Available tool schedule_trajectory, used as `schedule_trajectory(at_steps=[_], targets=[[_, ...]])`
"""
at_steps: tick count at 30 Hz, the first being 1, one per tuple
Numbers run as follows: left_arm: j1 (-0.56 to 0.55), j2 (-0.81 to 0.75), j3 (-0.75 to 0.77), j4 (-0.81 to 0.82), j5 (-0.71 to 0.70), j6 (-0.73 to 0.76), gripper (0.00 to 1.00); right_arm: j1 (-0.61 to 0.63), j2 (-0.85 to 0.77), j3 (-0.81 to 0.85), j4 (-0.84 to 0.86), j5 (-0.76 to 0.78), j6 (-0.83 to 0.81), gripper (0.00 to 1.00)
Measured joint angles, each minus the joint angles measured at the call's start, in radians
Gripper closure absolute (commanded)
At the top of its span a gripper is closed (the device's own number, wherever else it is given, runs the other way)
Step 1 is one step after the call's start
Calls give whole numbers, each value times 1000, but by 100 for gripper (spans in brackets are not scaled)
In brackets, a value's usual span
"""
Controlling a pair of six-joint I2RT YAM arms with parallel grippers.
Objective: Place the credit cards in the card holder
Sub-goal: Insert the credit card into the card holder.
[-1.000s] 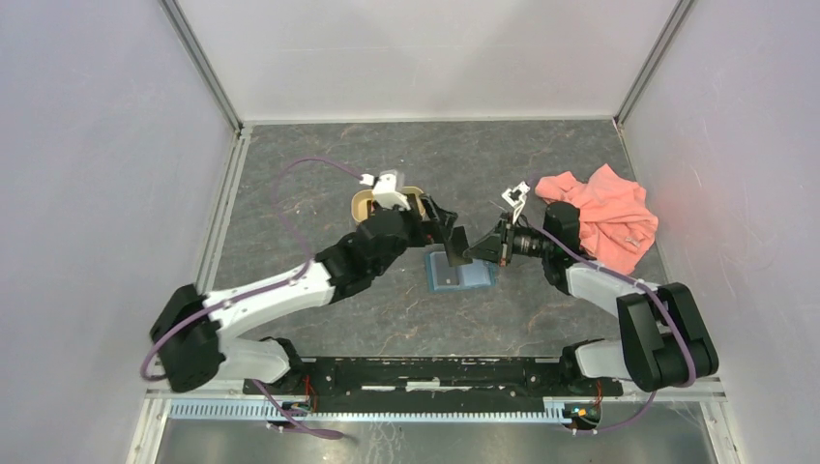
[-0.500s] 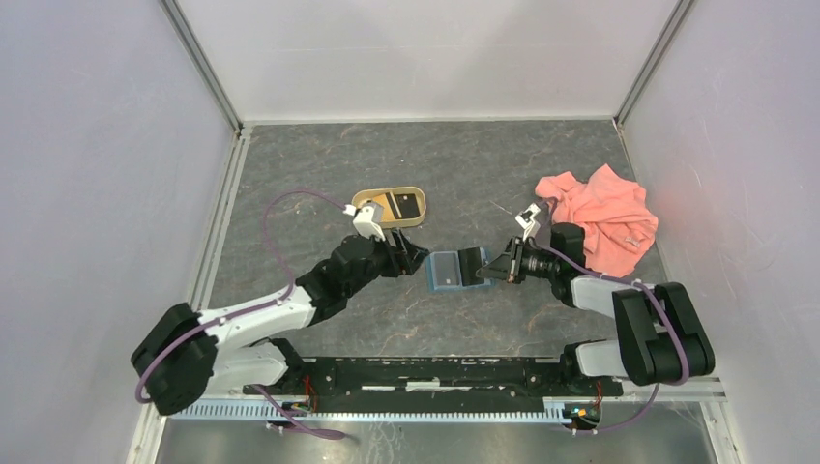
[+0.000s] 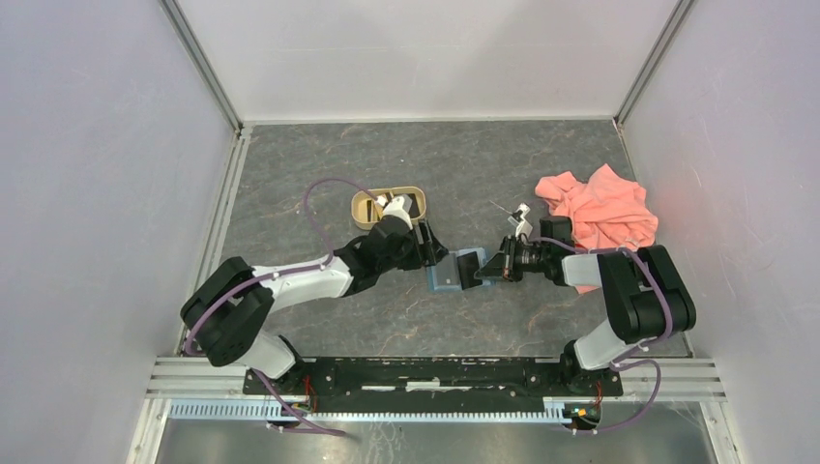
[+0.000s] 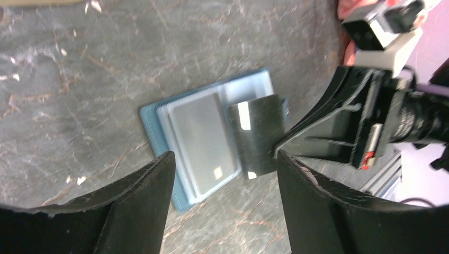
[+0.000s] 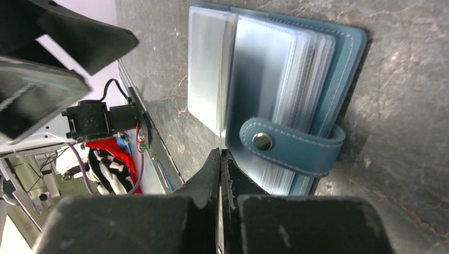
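Observation:
The teal card holder [image 3: 447,280] lies open on the grey table, its clear sleeves facing up [image 4: 204,140]. My right gripper [image 3: 486,268] is shut on a dark credit card [image 4: 258,135], which it holds tilted over the holder's right half. In the right wrist view that card shows only edge-on between the shut jaws [image 5: 219,153], just beside the holder's snap strap [image 5: 296,145]. My left gripper [image 3: 432,253] hovers at the holder's left edge. It is open with nothing between its fingers [image 4: 153,185].
A tan oval tray [image 3: 363,208] stands behind the left wrist, partly hidden by it, with something dark inside. A pink cloth [image 3: 600,217] lies bunched at the right. Grey walls close in the table on three sides.
My left gripper came down toward the holder's left edge with the jaws a little narrower. The right gripper kept the dark card and lowered it toward the holder.

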Motion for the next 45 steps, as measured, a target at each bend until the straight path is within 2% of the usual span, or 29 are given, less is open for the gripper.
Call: schedule_trajectory(at_steps=[3,8,16,25,32,45], targets=[[1,16,64,-45,-20,-30,23,0,34,33,-31,-2,-7,100],[1,42,63,-80,-19,-62,26,0,72,88,-86,-2,-28,100],[1,168,122,-174,4,-72,33,8,137,132,-117,-20,-43,100],[1,237,187,-232,8,-107,51,22,165,156,-137,-50,-47,100],[6,258,197,-230,14,-126,60,22,192,190,-166,-53,-66,100],[7,262,190,-218,16,-127,63,25,215,201,-140,-50,-68,100]])
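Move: The card holder lies open below the left hand: its middle is about 6 cm to the right, level fore-and-aft, some 8 cm lower, its left edge nearly under the fingers. From the right hand, its middle is about 4 cm left, 1 cm ahead and 3 cm below. The black card in the right fingers has its middle about 2 cm left and 1 cm ahead. From the left hand, the card tray is some 14 cm ahead and 9 cm left, about 8 cm lower. Down goes the left hand, about 6.5 cm after a small initial rise, its fingers tipping some 15 degrees more downward and closing to about half their gap, until they straddle the card holder's left edge. Meanwhile the right hand, still pinching the black card, eases about 2 cm forward and 1 cm left and down across the card holder, bringing the card towards the left page's pocket. ##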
